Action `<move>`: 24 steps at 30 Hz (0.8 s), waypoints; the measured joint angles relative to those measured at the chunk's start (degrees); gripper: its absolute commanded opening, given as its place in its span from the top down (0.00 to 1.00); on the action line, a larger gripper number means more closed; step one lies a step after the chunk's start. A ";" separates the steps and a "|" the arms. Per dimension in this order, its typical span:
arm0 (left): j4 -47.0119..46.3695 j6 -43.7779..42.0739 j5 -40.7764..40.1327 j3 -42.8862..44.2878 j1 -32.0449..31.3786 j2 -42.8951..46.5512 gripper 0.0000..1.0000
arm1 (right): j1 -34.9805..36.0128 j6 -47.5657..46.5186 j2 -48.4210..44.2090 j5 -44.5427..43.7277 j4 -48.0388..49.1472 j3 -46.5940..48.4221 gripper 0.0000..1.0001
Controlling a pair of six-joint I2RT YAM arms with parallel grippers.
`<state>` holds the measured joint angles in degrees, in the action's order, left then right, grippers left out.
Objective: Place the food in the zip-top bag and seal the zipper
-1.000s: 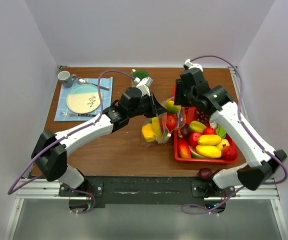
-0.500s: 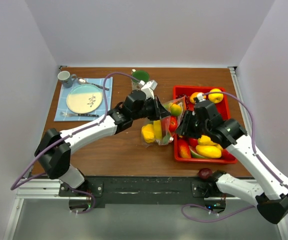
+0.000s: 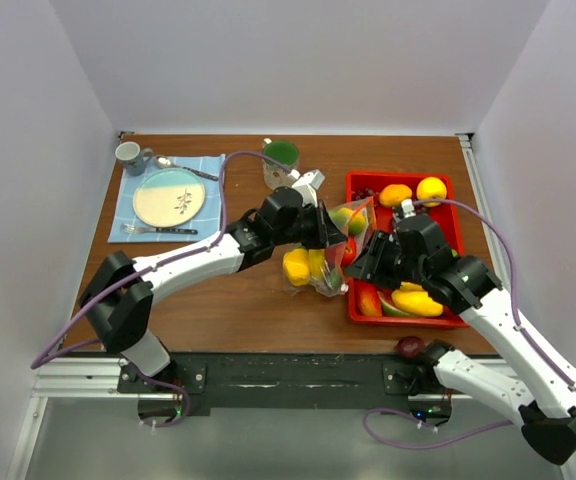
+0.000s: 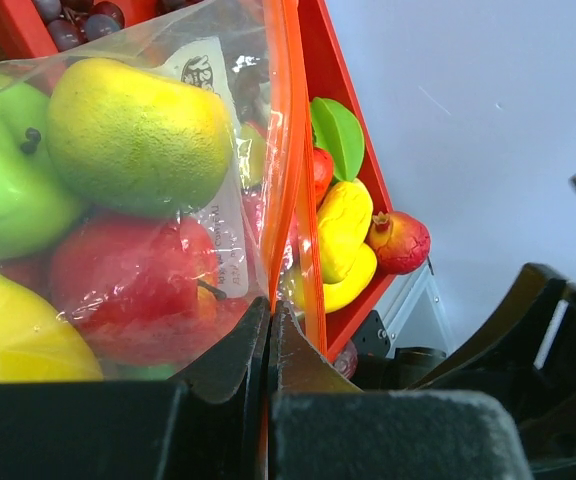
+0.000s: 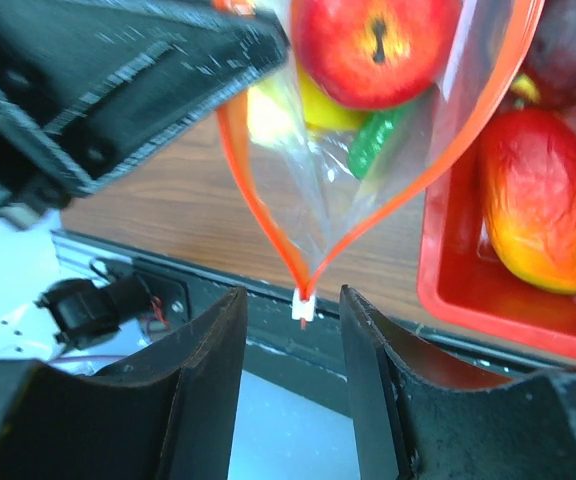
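The clear zip-top bag [image 3: 318, 258] hangs between the arms left of the red tray [image 3: 450, 182], its mouth held up. It holds food: a yellow piece [image 3: 296, 266], a red apple [image 5: 373, 40] and a yellow-green fruit [image 4: 138, 130]. My left gripper [image 4: 268, 312] is shut on the orange-red zipper [image 4: 286, 150] at one end of the mouth. My right gripper [image 5: 293, 300] is open at the other end, and the zipper's white slider [image 5: 303, 306] sits between its fingers, touching neither. The mouth gapes. More food lies in the tray, such as a red-yellow mango [image 5: 538, 200].
A blue placemat with a plate [image 3: 168, 197], fork and spoon lies at the far left, with a grey mug [image 3: 129, 153] beside it. A green cup [image 3: 280, 155] stands behind the bag. A dark red fruit [image 3: 410, 346] rests on the table's near edge.
My right arm has swung from the tray's far side down to its near left corner, bringing its open gripper around the zipper slider. The left arm has carried the bag's mouth slightly right.
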<state>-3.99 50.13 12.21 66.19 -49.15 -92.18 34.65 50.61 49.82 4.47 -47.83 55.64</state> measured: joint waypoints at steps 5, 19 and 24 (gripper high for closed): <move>-0.24 0.22 0.00 0.00 -0.33 -0.61 1.00 | 3.06 0.55 1.16 -0.42 0.09 -1.73 0.53; -0.24 0.26 -0.26 0.02 -0.68 -0.76 1.00 | 5.84 2.62 1.53 -0.92 2.60 -5.53 0.67; -0.24 0.26 -0.46 0.02 -1.07 -0.76 1.00 | 5.84 3.43 1.44 -1.90 3.56 -6.25 0.84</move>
<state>-4.23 50.39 11.75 66.22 -50.22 -92.95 40.49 54.04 51.27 2.57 -44.27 49.39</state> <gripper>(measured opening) 0.020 0.247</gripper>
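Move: Just below the right hand, about 3 cm back, 2 cm to its left and 4 cm down, hangs the white-tipped near end of the bag's orange zipper. The red apple in the bag is roughly 4 cm ahead of that hand and 7 cm down, neither left nor right; the mango in the tray lies some 8 cm back, 5 cm right and 13 cm down. From the left hand the zipper end is about 10 cm back, 1 cm right and 5 cm below. Sinking about 4 cm while easing some 1.5 cm left and 1.5 cm back, the right hand brings its half-open fingers down either side of the zipper's near end, with barely any wrist turn, then narrows them to roughly half that gap. The left hand stays nearly in place, keeping its pinch on the zipper edge farther along. ##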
